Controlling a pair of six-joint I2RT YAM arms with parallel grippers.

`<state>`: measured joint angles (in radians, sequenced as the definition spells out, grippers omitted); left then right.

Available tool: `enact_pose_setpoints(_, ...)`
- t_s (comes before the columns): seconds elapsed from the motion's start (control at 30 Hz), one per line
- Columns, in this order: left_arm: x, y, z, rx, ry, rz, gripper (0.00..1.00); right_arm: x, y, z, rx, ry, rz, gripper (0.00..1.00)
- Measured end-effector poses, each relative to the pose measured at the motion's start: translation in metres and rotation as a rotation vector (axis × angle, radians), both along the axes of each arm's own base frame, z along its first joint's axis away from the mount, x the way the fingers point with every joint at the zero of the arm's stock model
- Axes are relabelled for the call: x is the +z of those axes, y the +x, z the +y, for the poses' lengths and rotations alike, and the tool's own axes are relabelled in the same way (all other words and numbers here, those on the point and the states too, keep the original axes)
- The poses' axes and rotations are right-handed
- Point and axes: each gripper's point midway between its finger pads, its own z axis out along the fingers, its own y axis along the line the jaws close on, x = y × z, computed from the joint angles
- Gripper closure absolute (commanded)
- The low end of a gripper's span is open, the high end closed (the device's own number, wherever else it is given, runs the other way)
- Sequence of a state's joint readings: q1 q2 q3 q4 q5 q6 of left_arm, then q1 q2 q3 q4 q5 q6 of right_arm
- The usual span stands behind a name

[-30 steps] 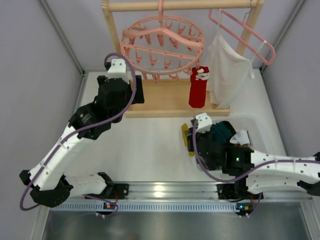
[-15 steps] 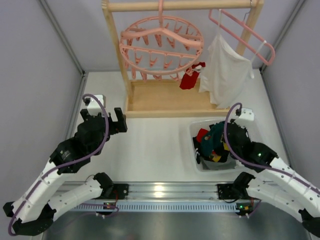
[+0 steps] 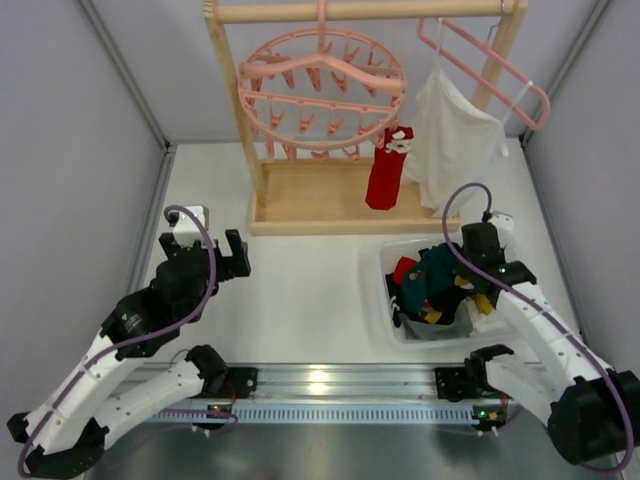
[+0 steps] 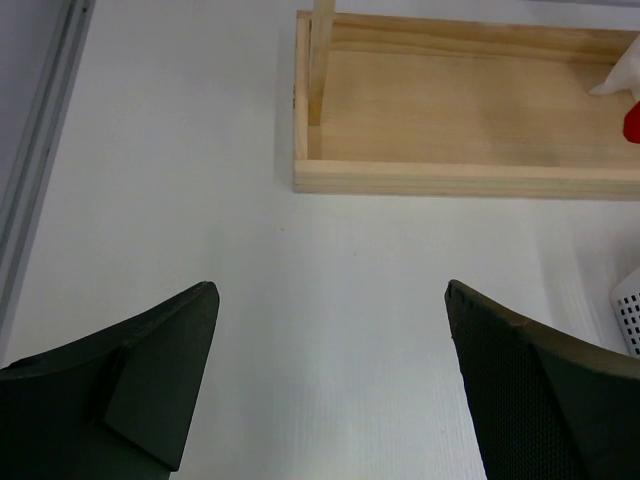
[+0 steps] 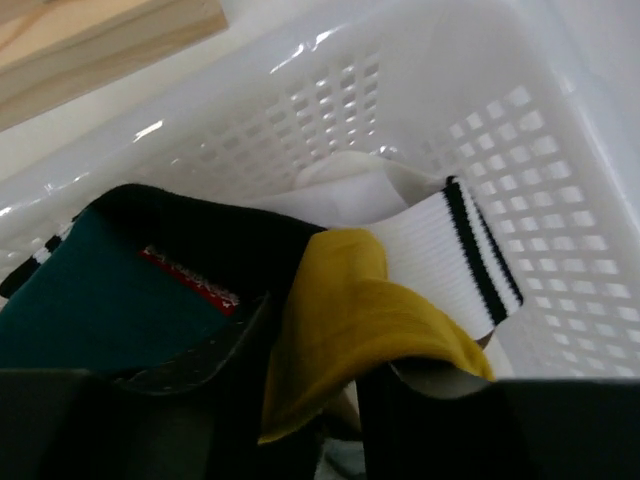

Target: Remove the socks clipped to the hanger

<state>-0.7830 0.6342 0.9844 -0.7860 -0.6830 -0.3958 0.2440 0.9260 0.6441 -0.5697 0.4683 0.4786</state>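
Note:
The round pink hanger (image 3: 322, 95) hangs from the wooden rack, and one red sock (image 3: 385, 172) dangles from a clip at its right edge. My right gripper (image 3: 471, 266) reaches down into the white basket (image 3: 392, 258). In the right wrist view its jaws (image 5: 325, 340) stand slightly apart, open, with a mustard yellow sock (image 5: 350, 300) lying between them and draped over the right finger. A teal sock (image 5: 100, 310) and a white striped cuff (image 5: 450, 250) lie beside it. My left gripper (image 3: 203, 240) is wide open and empty (image 4: 330, 290) over bare table.
The rack's wooden base tray (image 4: 450, 120) lies ahead of the left gripper. A white cloth (image 3: 450, 140) hangs from a second pink hanger (image 3: 500, 65) at the right. The basket wall (image 5: 560, 200) stands close around the right gripper. Grey walls flank both sides.
The left arm pulled back from the hanger to the near left. The right arm moved to the basket's right side and its jaws parted around the yellow sock. The red sock swung.

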Motion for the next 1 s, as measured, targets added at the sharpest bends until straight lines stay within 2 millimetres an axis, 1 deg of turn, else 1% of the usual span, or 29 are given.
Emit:
enact_pose_setpoints(0.03, 0.002, -0.001, 0.002, 0.004, -0.007, -0.009, 0.02, -0.006, 0.0, 0.003, 0.012, 0.011, 0.017, 0.54)
enact_pose_setpoints(0.07, 0.004, -0.002, 0.004, 0.008, -0.013, -0.017, 0.02, -0.009, 0.0, 0.006, 0.028, 0.024, 0.028, 0.42)
enact_pose_setpoints(0.1, 0.004, -0.003, 0.005, 0.012, -0.015, -0.022, 0.02, -0.01, 0.0, 0.009, 0.038, 0.037, 0.031, 0.38)
enact_pose_setpoints(0.13, 0.004, -0.004, 0.007, 0.013, -0.017, -0.025, 0.02, -0.008, 0.001, 0.011, 0.046, 0.048, 0.025, 0.31)
enact_pose_setpoints(0.2, 0.001, -0.004, 0.008, 0.017, -0.014, -0.024, 0.02, -0.002, 0.001, 0.015, 0.062, 0.066, 0.003, 0.21)
enact_pose_setpoints(0.23, 0.0, -0.005, 0.008, 0.018, -0.012, -0.022, 0.02, 0.003, 0.002, 0.017, 0.07, 0.074, -0.011, 0.11)
enact_pose_setpoints(0.27, -0.002, -0.005, 0.009, 0.019, -0.01, -0.021, 0.02, 0.014, 0.003, 0.019, 0.084, 0.088, -0.039, 0.08)
enact_pose_setpoints(0.33, -0.004, -0.005, 0.01, 0.023, -0.011, -0.021, 0.02, 0.041, 0.007, 0.024, 0.113, 0.114, -0.11, 0.06)
enact_pose_setpoints(0.4, -0.003, -0.006, 0.012, 0.03, -0.018, -0.027, 0.02, 0.073, 0.009, 0.033, 0.158, 0.152, -0.197, 0.04)
enact_pose_setpoints(0.47, -0.002, -0.007, 0.014, 0.039, -0.028, -0.034, 0.02, 0.101, 0.007, 0.045, 0.234, 0.201, -0.273, 0.05)
enact_pose_setpoints(0.6, -0.001, -0.007, 0.015, 0.049, -0.04, -0.04, 0.02, 0.138, -0.001, 0.075, 0.41, 0.29, -0.356, 0.06)
enact_pose_setpoints(0.67, -0.001, -0.007, 0.016, 0.052, -0.039, -0.04, 0.02, 0.147, -0.001, 0.086, 0.471, 0.318, -0.379, 0.06)
enact_pose_setpoints(0.73, -0.002, -0.008, 0.017, 0.055, -0.042, -0.042, 0.02, 0.151, 0.001, 0.1, 0.542, 0.35, -0.391, 0.06)
enact_pose_setpoints(0.8, -0.002, -0.009, 0.018, 0.056, -0.045, -0.046, 0.02, 0.154, 0.008, 0.112, 0.602, 0.375, -0.416, 0.05)
enact_pose_setpoints(0.83, -0.002, -0.009, 0.019, 0.056, -0.048, -0.049, 0.02, 0.154, 0.013, 0.117, 0.63, 0.381, -0.427, 0.03)
enact_pose_setpoints(0.9, -0.001, -0.01, 0.019, 0.055, -0.054, -0.053, 0.02, 0.154, 0.027, 0.126, 0.678, 0.384, -0.455, 0.01)
enact_pose_setpoints(1.0, -0.001, -0.01, 0.019, 0.053, -0.057, -0.055, 0.02, 0.148, 0.049, 0.137, 0.724, 0.377, -0.471, 0.01)
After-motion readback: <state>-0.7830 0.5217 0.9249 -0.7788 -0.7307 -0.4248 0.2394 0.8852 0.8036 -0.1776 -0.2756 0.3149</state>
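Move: The yellow sock still hangs between my right fingers, some 3 cm below, inside the basket. The red sock on the hanger is about 20 cm ahead of that hand, 20 cm to its left and 20 cm up. The white cloth hangs roughly 16 cm right of the red sock; in the basket the teal sock lies about 13 cm left of my hand and 2 cm back. From my left hand the red sock is about 35 cm right, 22 cm ahead and slightly above. I open my right fingers wide and let go of the yellow sock, then pull up out of the basket, about 15 cm up and 14 cm left, finishing with 5 cm forward towards the hanging red sock. On the way I swing the hand some 40 degrees counter-clockwise and tip it up towards level, with the empty fingers staying open and touching nothing. ##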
